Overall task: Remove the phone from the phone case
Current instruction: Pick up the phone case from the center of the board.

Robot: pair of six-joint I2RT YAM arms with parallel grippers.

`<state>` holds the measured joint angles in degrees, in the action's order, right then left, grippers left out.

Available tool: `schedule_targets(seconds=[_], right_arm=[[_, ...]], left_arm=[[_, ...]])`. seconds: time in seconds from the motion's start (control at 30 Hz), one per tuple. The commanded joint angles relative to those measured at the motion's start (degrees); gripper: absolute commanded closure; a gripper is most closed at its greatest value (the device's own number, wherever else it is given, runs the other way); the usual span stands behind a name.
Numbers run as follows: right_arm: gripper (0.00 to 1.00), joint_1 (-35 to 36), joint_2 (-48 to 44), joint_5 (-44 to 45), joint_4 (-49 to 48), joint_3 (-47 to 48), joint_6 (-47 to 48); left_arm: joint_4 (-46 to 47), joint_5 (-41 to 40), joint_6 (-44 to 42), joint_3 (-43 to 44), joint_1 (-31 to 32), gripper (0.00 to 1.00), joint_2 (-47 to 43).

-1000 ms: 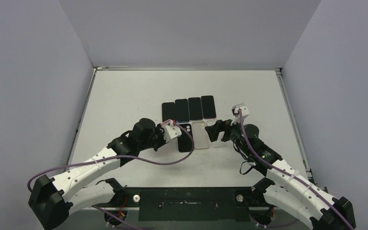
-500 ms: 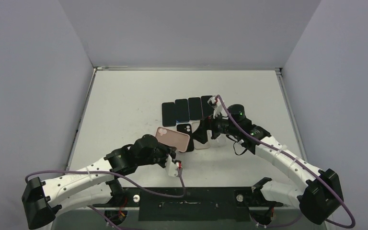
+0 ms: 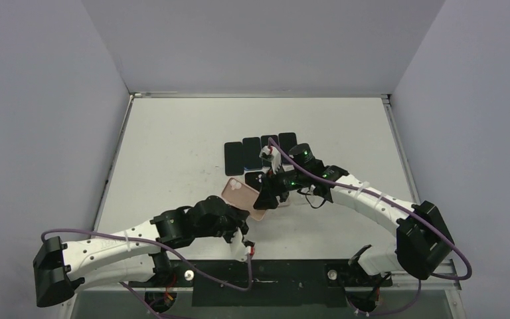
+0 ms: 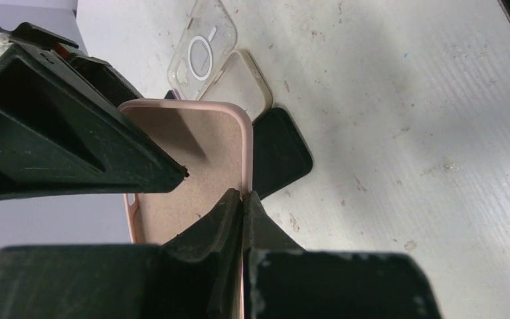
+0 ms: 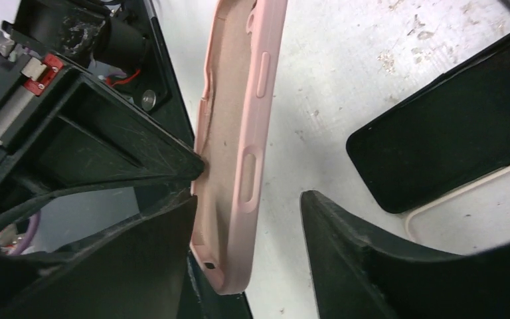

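Observation:
A pink phone case (image 3: 242, 196) is held up off the table, tilted. My left gripper (image 3: 244, 216) is shut on its thin side wall (image 4: 242, 196). The case's inside shows bare tan lining (image 4: 192, 153), with no phone in it. My right gripper (image 3: 265, 195) is open and straddles one end of the case (image 5: 239, 133). One of its fingers (image 5: 139, 193) rests against the lining, while the other finger (image 5: 345, 232) stands apart from the outer wall. Several dark phones (image 3: 260, 151) lie in a row further back on the table.
Under the held case, a black case (image 4: 279, 156) lies on the table (image 3: 172, 146), also seen in the right wrist view (image 5: 451, 146). A beige case (image 4: 239, 86) and a clear case (image 4: 202, 46) lie beside it. Grey walls close in three sides.
My left gripper has drawn the pink case toward the near edge. My right arm has swung left to the case, and its jaws have narrowed around the case's end.

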<state>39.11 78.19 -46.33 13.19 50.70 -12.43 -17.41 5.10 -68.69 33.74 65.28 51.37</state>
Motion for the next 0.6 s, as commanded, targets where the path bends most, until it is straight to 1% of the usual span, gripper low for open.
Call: schedule_targets(seconds=[0.0, 0.1, 0.17, 0.2, 0.23, 0.27, 0.33, 0.37, 0.43, 0.47, 0.53, 0.57], right_arm=[[0.52, -0.09, -0.37, -5.18, -2.98, 1.80, 1.52], [0.78, -0.54, -0.70, -5.77, -3.49, 1.13, 1.47], [0.88, -1.27, -1.35, -5.84, -4.36, 0.23, 0.85], [0.92, -1.71, -2.12, -5.75, -5.21, -0.38, 0.18], [0.94, -2.20, -2.89, -5.50, -6.39, -1.62, -0.75], [0.97, -2.63, -3.66, -5.02, -8.43, -2.76, -1.77], [1.00, -3.17, -5.66, -2.82, -11.34, -5.13, -3.82], [1.00, -3.36, -6.62, -1.11, -12.53, -6.35, -4.94], [1.00, -3.78, -8.84, 2.99, -16.28, -9.15, -7.49], [1.00, -3.98, -10.18, 6.10, -17.89, -10.52, -9.52], [1.00, -4.16, -13.09, 12.08, -21.18, -13.87, -13.07], [1.00, -4.22, -14.78, 14.95, -22.82, -15.49, -14.92]], left_arm=[[1.52, -0.91, -2.17, -0.24, 0.60, 1.00, 0.45], [2.84, -1.09, -1.76, -1.23, 0.64, 1.00, 0.07], [3.70, -1.53, -0.99, -1.74, 0.69, 1.00, -0.12], [4.35, -2.13, -0.31, -2.01, 0.72, 0.99, -0.28], [5.10, -2.95, 0.68, -2.27, 0.73, 0.92, -0.37], [6.16, -3.99, 2.35, -2.54, 0.73, 0.88, -0.53], [8.80, -5.97, 7.83, -2.77, 0.73, 0.83, -0.84], [10.77, -7.15, 10.50, -2.80, 0.73, 0.76, -0.97], [14.04, -9.21, 16.26, -2.80, 0.73, 0.54, -1.45], [15.69, -10.03, 19.87, -2.73, 0.70, 0.46, -1.78], [19.49, -11.63, 27.70, -2.40, 0.64, 0.37, -2.08], [20.88, -13.21, 32.44, -2.00, 0.57, 0.35, -1.96]])
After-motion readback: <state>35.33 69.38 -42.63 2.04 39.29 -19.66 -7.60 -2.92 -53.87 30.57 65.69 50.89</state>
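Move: Off the right fingertips, which stand open around its near right-hand end, the pink phone case has its middle about 6 cm to the left and 1 cm ahead, nearly level in height. The left hand still pinches its near long rim, the case's middle about 5 cm ahead of that hand, the right gripper some 5 cm right and 4 ahead. On the board, roughly 15 cm ahead and 14 below the right hand, lie the black case, 2 cm left, and the cream case, 6 cm right. Closing on the near end of the pink case, the right fingers pinch its rim, then draw it about 2.5 cm to the right with a small forward drift, turning some 10 degrees clockwise. Once the right grip is shut, the left fingers open wide and let go of the rim; the left hand dips 1 cm, then eases up and forward about 2 cm, turning counter-clockwise. ##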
